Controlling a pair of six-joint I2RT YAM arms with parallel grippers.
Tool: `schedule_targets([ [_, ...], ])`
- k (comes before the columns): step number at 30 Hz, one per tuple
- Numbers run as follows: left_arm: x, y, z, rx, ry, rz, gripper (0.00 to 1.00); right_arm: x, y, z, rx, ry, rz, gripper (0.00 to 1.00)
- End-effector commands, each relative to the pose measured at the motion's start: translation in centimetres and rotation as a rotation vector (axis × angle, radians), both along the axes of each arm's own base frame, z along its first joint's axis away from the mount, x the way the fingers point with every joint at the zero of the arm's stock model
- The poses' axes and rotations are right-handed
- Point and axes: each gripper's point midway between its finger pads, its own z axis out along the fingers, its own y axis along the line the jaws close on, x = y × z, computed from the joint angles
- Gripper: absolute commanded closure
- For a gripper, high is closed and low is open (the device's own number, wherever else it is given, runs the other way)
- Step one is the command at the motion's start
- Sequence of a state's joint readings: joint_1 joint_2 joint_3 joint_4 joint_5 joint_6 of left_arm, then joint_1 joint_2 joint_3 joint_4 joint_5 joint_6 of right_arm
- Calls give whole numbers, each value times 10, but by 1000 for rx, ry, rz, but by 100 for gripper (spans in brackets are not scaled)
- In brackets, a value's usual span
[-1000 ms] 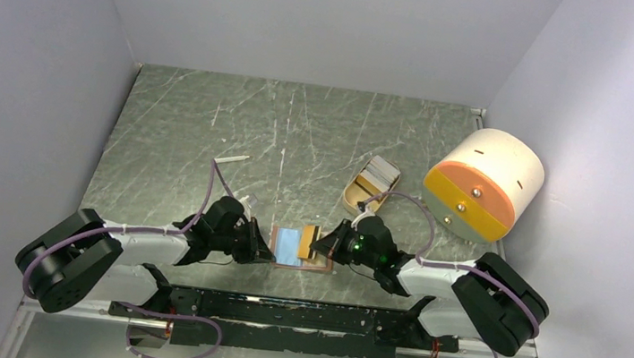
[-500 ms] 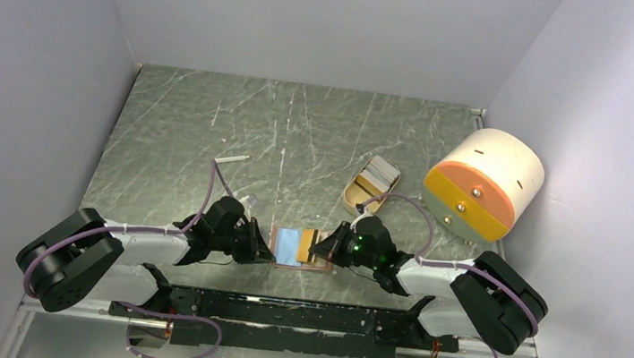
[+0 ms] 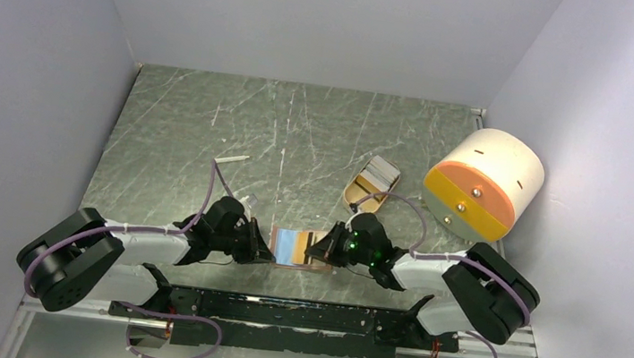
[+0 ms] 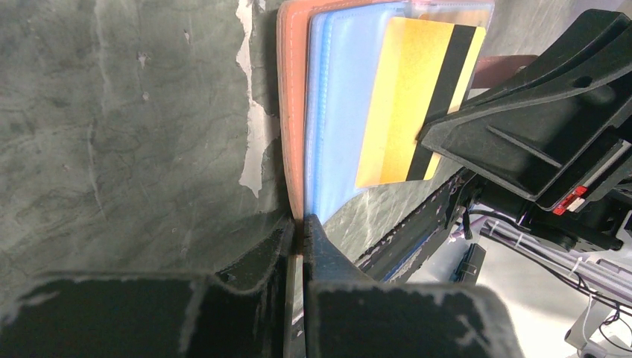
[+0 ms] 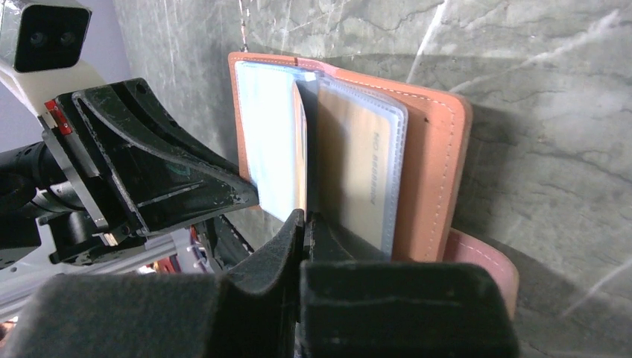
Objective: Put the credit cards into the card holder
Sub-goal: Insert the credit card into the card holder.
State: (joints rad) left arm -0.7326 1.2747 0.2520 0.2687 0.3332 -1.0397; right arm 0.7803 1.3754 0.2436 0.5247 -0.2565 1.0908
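Note:
The card holder [image 3: 291,259] lies open near the front edge, its reddish-brown leather cover [image 4: 291,112] showing in the left wrist view. My left gripper [image 4: 298,227] is shut on the cover's left edge. A light blue card [image 4: 339,112] sits in a clear sleeve inside. My right gripper [image 5: 304,220] is shut on the orange-yellow card [image 4: 402,97], which has a black stripe and stands edge-on [image 5: 299,164] between the sleeves. A whitish card [image 5: 358,164] fills the right sleeve. In the top view the left gripper [image 3: 266,251] and right gripper [image 3: 314,249] flank the holder.
A tan oblong tray [image 3: 355,194] holding more cards [image 3: 379,173] stands behind the right arm. A big cream-and-orange cylinder [image 3: 482,184] lies at the right wall. A small white stick [image 3: 232,159] lies further back on the left.
My right gripper has shifted left with the orange-yellow card, which now reaches further over the holder's sleeves. The left gripper has not moved.

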Motion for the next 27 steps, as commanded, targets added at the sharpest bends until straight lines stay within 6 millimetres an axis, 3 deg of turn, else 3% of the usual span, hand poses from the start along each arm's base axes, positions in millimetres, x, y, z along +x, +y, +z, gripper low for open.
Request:
schedule_targets([
  [1, 8, -3, 9, -13, -41, -1, 91, -7, 0, -11, -36, 38, 35, 100],
  [6, 9, -3, 11, -11, -47, -2, 91, -5, 1, -14, -64, 39, 47, 100],
  [9, 9, -3, 12, -14, -49, -1, 91, 0, -2, -17, -131, 30, 50, 85],
  [16, 9, -3, 13, -14, -51, -3, 91, 8, -22, -15, -270, -9, 24, 69],
  [23, 10, -5, 14, -24, -52, -5, 91, 11, -17, -10, -251, -31, 28, 67],
  [27, 9, -5, 14, -22, -49, -4, 91, 13, -11, -7, -227, -37, 38, 71],
])
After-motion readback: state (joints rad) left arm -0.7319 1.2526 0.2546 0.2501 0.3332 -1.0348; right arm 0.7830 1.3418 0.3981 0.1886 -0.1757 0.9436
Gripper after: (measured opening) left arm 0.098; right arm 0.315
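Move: The right gripper already holds the gold credit card at its right edge, the card's middle about 2 cm ahead and 2 cm left of the hand. The card holder's blue left pocket is centred roughly 5 cm to that hand's left, 1 cm ahead and 2 cm lower; the clear right sleeve lies 1 cm ahead, 2 cm right and 2 cm lower. From the left gripper, pinching the holder's near left edge, the pocket is about 4 cm ahead and 4 cm right. Ease the right gripper about 1 cm left to slide the card into the blue pocket, then open the fingers about a third to let go of the card's raised right edge. While opening, shift back right nearly 2 cm and forward about 1 cm, tipping the fingers some 10 degrees more steeply down. Keep the left gripper's pinch on the holder's left edge. ##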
